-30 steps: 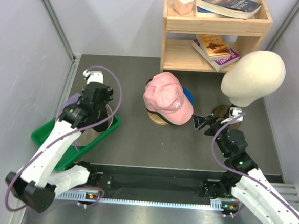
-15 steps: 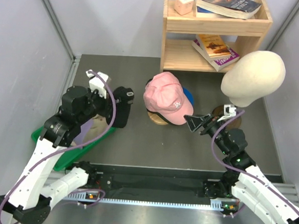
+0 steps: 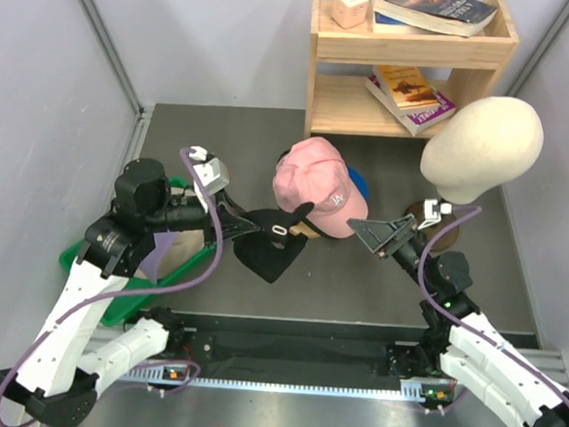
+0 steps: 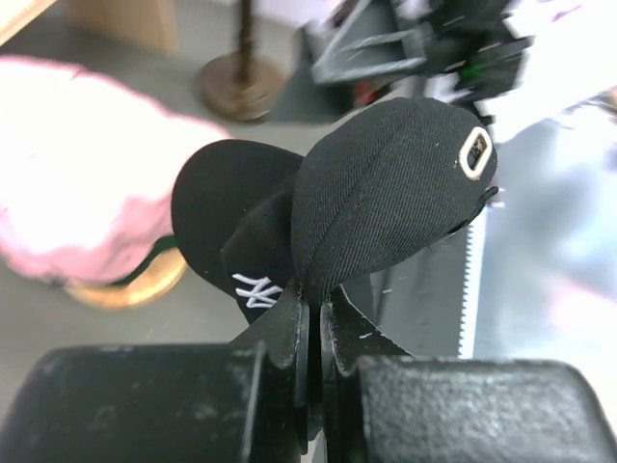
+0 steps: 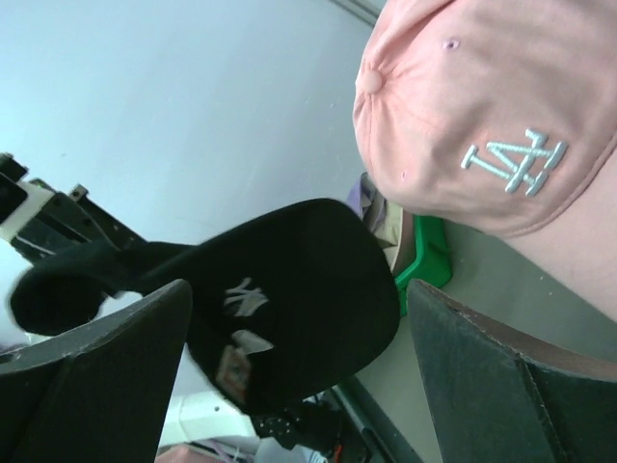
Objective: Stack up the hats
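Observation:
A black cap with a white logo hangs in the air just left of the stack, pinched at its back edge by my left gripper, which is shut on it. The black cap droops with its brim toward the pink cap. The pale pink cap sits on top of a blue cap on a round wooden stand. My right gripper stands open just right of the pink cap's brim, holding nothing. In the right wrist view the black cap shows beyond the wide-open gripper, with the pink cap above.
A green tray with pale fabric in it lies at the left under my left arm. A cream mannequin head stands on a pole at the right. A wooden shelf with books is at the back. Walls close in on both sides.
My left arm lifted the black cap out of the green tray and swung it right, up to the pink cap. My right gripper shifted slightly and stayed open.

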`<action>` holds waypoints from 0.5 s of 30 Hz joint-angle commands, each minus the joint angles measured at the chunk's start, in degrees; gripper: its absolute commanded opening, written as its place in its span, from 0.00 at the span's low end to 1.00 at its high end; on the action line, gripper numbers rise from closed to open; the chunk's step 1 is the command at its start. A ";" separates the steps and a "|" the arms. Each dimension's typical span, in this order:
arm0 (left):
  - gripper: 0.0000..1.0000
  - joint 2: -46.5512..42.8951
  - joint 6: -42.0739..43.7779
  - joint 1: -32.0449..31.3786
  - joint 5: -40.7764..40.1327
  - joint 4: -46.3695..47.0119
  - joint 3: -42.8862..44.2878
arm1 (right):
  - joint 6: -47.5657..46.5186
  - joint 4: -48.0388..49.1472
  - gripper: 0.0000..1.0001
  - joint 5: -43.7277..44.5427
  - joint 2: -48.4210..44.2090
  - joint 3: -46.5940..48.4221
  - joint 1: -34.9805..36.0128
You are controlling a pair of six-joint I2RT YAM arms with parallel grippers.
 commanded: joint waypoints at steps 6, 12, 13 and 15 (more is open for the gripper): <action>0.00 -1.84 -11.50 0.11 17.71 18.07 4.47 | -1.47 25.59 0.93 -5.61 3.01 -8.58 1.09; 0.00 -0.09 -20.99 0.11 20.79 28.18 3.78 | -10.69 43.10 0.93 -12.82 9.51 -8.51 2.76; 0.00 0.09 -22.50 0.11 21.75 29.93 3.51 | -12.02 43.54 0.93 -13.61 10.04 -7.19 3.02; 0.00 0.09 -25.23 0.11 22.11 33.11 3.07 | -15.79 43.63 0.93 -15.71 11.80 -5.78 3.64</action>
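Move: The black hat hangs in the left fingers, with the open right gripper some 24 cm to their right, about 5 cm farther out and 6 cm lower. From the right gripper the black hat's middle is roughly 20 cm to the left, 7 cm back and 5 cm higher. The pink hat atop the stack sits about 13 cm ahead, 11 cm left and 8 cm below; the white head is about 13 cm ahead, 18 cm right and 8 cm above. Lift the left gripper about 8 cm while drawing it back some 5 cm, away from the pink hat, keeping the black hat pinched and swinging it clockwise as the fingertips tip up, so its free edge nears the right gripper. Draw the wide-open right gripper back about 4 cm and slightly left with a shallow dip, tilting its fingers up some 20 degrees. ##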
